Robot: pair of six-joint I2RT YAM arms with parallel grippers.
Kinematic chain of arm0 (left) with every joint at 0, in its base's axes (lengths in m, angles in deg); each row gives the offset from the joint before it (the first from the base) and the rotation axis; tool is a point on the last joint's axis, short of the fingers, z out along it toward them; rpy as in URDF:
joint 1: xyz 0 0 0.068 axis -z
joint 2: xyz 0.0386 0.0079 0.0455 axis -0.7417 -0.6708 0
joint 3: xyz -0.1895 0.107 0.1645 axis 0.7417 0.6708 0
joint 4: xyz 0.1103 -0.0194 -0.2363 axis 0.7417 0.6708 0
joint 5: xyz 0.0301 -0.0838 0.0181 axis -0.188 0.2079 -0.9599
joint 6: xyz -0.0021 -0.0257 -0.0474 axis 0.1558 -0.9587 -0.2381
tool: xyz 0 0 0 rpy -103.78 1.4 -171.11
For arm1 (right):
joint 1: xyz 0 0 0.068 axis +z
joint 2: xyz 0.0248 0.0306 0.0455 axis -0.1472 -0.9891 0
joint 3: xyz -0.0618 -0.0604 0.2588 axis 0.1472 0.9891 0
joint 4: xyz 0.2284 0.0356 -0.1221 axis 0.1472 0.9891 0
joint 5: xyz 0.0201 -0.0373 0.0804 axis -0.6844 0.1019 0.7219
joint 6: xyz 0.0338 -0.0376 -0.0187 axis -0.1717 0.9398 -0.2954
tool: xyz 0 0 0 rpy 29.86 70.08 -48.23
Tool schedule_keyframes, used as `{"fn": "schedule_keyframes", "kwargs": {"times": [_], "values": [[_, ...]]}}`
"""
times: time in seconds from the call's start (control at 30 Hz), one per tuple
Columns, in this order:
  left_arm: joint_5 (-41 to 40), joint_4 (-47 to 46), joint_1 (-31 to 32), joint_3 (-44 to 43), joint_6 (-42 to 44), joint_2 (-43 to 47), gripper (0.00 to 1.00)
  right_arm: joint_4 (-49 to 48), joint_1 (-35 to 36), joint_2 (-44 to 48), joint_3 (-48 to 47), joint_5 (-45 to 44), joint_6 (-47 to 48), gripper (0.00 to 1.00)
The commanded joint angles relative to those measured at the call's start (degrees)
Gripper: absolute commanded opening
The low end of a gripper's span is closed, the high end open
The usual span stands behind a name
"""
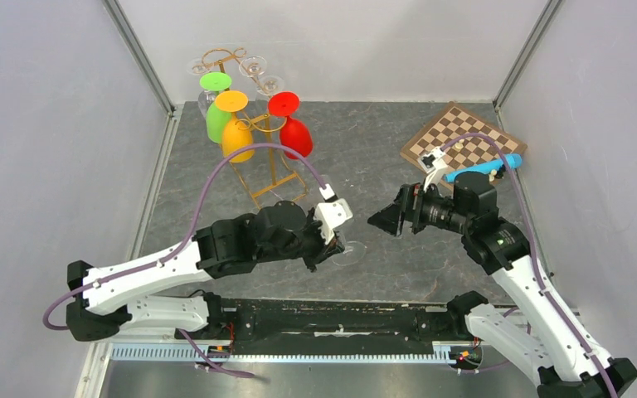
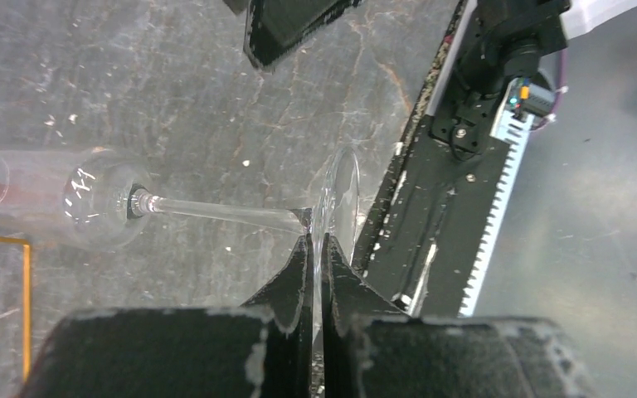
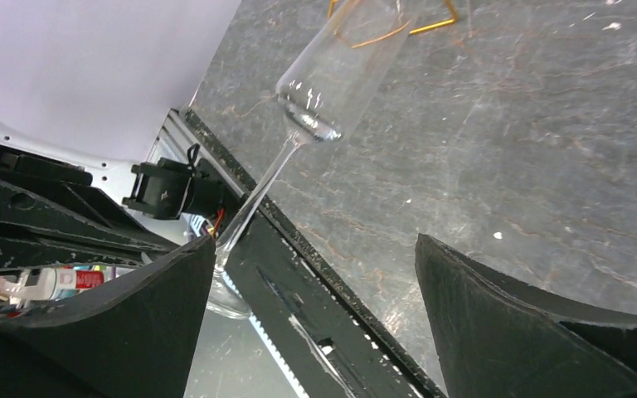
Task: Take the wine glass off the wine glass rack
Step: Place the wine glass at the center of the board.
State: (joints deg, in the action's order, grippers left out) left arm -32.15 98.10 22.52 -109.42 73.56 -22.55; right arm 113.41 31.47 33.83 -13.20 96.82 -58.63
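A clear wine glass point(image 2: 216, 213) is off the wine glass rack point(image 1: 272, 178) and lies roughly level above the table. My left gripper point(image 2: 317, 240) is shut on the thin edge of its round foot point(image 2: 337, 203), and the bowl point(image 2: 95, 207) points away to the back. From the top view only the foot point(image 1: 349, 251) shows beside the left gripper point(image 1: 330, 249). My right gripper point(image 1: 379, 221) faces it from the right, open and holding nothing. In the right wrist view the glass point(image 3: 332, 75) slants ahead of the right gripper point(image 3: 315, 242), apart from both fingers.
Green point(image 1: 218, 116), orange point(image 1: 236, 137) and red point(image 1: 294, 134) glasses hang upside down on the gold rack, with clear ones point(image 1: 253, 65) behind. A chessboard point(image 1: 463, 143) and a blue object point(image 1: 485, 168) lie at the back right. The black base rail point(image 1: 332, 319) runs along the near edge.
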Motion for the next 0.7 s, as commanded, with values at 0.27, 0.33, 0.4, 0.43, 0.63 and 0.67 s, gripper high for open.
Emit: {"fn": "schedule_keyframes", "kwargs": {"times": [0.27,0.33,0.4,0.43,0.63,0.67], "values": [[-17.0,-9.6,9.2,2.7,15.4,0.6,0.02,-9.7,6.9,-1.1,4.1,-3.1,-7.1,0.91],[-19.5,-9.9,11.0,2.7,16.3,0.3,0.02,-10.5,8.3,-1.6,4.4,-4.2,-7.6,0.91],[-21.8,-11.0,12.7,3.1,17.8,0.3,0.02,-11.5,9.6,-2.0,4.8,-5.2,-8.4,0.91],[-23.1,-11.5,13.7,3.3,18.2,0.3,0.02,-11.9,10.3,-2.2,4.9,-5.7,-8.7,0.91],[-28.6,-13.2,18.2,4.1,21.1,-1.0,0.02,-13.9,12.9,-3.6,4.9,-7.7,-10.4,0.9],[-29.4,-13.2,19.0,4.1,21.3,-1.4,0.02,-14.3,13.2,-3.7,5.0,-7.9,-10.7,0.9]]}}
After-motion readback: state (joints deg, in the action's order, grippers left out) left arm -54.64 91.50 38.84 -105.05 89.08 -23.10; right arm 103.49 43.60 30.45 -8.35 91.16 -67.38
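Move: The left gripper still pinches the clear wine glass by the rim of its foot. The middle of the stem is about 4 cm ahead, 3 cm right and 3 cm below, the bowl about 11 cm ahead, 3 cm right and 8 cm below. From the open right gripper the stem is some 8 cm left, 4 cm back and 3 cm below. The bowl is 8 cm left, 3 cm ahead and 8 cm below, and the board about 30 cm ahead, 28 cm right and 25 cm below. Bring the open right gripper about 5 cm left towards the stem of the clear wine glass, sinking some 2 cm and easing back slightly, fingers kept wide. Meanwhile keep the left pinch on the foot and roll that wrist over 20 degrees so the bowl swings up, the left hand dipping slightly, then drifting back and to the right. ##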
